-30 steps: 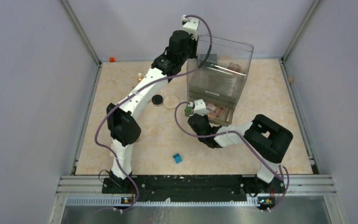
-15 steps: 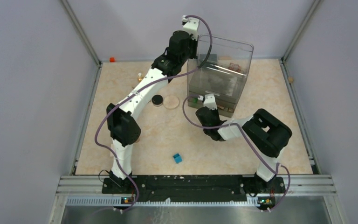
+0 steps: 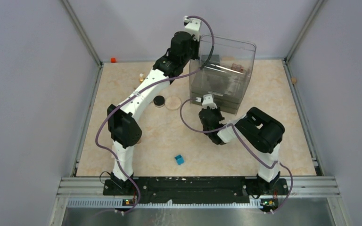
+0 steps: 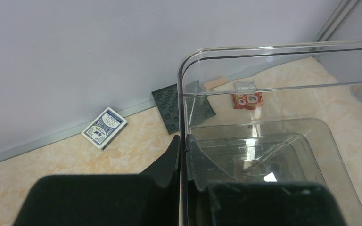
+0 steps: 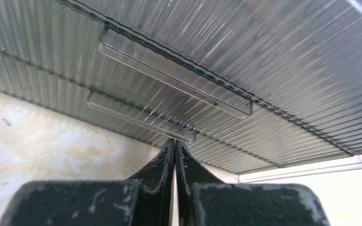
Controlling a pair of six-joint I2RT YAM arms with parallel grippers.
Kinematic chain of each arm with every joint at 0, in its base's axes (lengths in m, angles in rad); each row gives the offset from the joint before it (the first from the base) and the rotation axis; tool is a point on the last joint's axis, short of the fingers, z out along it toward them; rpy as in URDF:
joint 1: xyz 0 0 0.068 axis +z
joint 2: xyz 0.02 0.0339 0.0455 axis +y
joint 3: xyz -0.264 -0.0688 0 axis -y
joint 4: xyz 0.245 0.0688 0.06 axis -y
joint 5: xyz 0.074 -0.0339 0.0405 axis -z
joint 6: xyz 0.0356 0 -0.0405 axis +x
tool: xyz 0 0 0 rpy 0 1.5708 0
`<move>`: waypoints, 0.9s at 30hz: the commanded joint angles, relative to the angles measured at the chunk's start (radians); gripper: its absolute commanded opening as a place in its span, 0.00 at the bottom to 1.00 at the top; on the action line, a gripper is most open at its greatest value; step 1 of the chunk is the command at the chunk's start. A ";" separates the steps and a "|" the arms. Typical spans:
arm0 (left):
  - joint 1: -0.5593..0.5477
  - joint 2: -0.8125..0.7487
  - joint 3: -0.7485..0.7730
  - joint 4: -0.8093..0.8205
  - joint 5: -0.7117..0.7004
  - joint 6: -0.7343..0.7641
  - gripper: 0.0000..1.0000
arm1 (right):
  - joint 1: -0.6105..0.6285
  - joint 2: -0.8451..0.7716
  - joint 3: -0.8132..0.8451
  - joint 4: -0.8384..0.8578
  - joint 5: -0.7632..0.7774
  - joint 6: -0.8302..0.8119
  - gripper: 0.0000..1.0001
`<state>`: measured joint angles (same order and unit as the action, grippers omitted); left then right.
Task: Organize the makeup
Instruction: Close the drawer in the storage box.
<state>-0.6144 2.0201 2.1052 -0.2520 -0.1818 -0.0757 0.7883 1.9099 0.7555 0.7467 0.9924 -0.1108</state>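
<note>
A clear drawer organizer [image 3: 222,75] stands at the back middle of the table. My left gripper [image 3: 200,46] is shut on its upper left rim; in the left wrist view the clear wall [image 4: 184,117] runs between the pinched left gripper [image 4: 184,143]. My right gripper [image 3: 212,107] is shut, and in the right wrist view the right gripper [image 5: 175,142] touches the lower drawer's handle [image 5: 141,117]; both ribbed drawer fronts sit flush. A black round compact [image 3: 159,100] and a beige round disc [image 3: 173,102] lie left of the organizer. A pinkish checkered palette [image 4: 247,100] shows through the clear walls.
A small blue cube [image 3: 179,159] lies near the front middle. A gold-capped bottle [image 3: 142,77] stands at the back left. Behind the organizer lie a patterned card box [image 4: 104,128] and a dark square palette [image 4: 172,103], close to the back wall.
The lower drawer stood pulled out a second ago; the shut right gripper has moved toward the organizer and the drawer now sits flush. The left arm has not moved.
</note>
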 commanded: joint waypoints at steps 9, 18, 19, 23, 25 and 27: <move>-0.017 -0.025 -0.033 -0.100 0.021 0.001 0.00 | -0.009 -0.168 -0.028 -0.113 -0.103 0.141 0.02; -0.016 -0.019 -0.004 -0.142 -0.079 -0.032 0.00 | -0.006 -0.527 -0.253 -0.257 -0.365 0.574 0.16; -0.015 -0.022 -0.002 -0.150 -0.090 -0.038 0.00 | -0.008 -0.567 -0.280 -0.276 -0.335 0.610 0.18; -0.016 -0.041 -0.008 -0.177 -0.126 -0.048 0.00 | -0.068 -0.701 -0.318 -0.330 -0.307 0.686 0.22; -0.016 -0.051 -0.011 -0.192 -0.127 -0.051 0.00 | -0.118 -0.732 -0.319 -0.328 -0.352 0.693 0.23; -0.016 -0.064 -0.025 -0.202 -0.127 -0.059 0.00 | -0.200 -0.734 -0.304 -0.323 -0.416 0.692 0.23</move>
<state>-0.6285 2.0071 2.1044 -0.2886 -0.2771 -0.1146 0.7010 1.2201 0.4316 0.4232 0.6624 0.5034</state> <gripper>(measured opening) 0.069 0.227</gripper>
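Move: The closed lower drawer's front is right at the right hand's shut fingertips, its handle's middle about 3 cm left and 1 cm ahead, level with them. The upper drawer's handle lies some 3 cm left, 1 cm ahead and 4 cm above the hand. The beige powder puff lies about 20 cm left, 1 cm ahead and 4 cm lower. From the left hand, which grips the box's upper left edge, that lower handle is roughly 14 cm back, 6 cm right and 29 cm down. The lower drawer's front, already closed, is kept pressed briefly by the right hand's shut fingertips. The hand then comes free, going back about 7 cm and up some 5, first slightly left and then right across the front. It rolls some 40 degrees, left side rising, as the fingers part slightly. The left hand keeps its pinch on the box edge, easing about 1 cm left. ##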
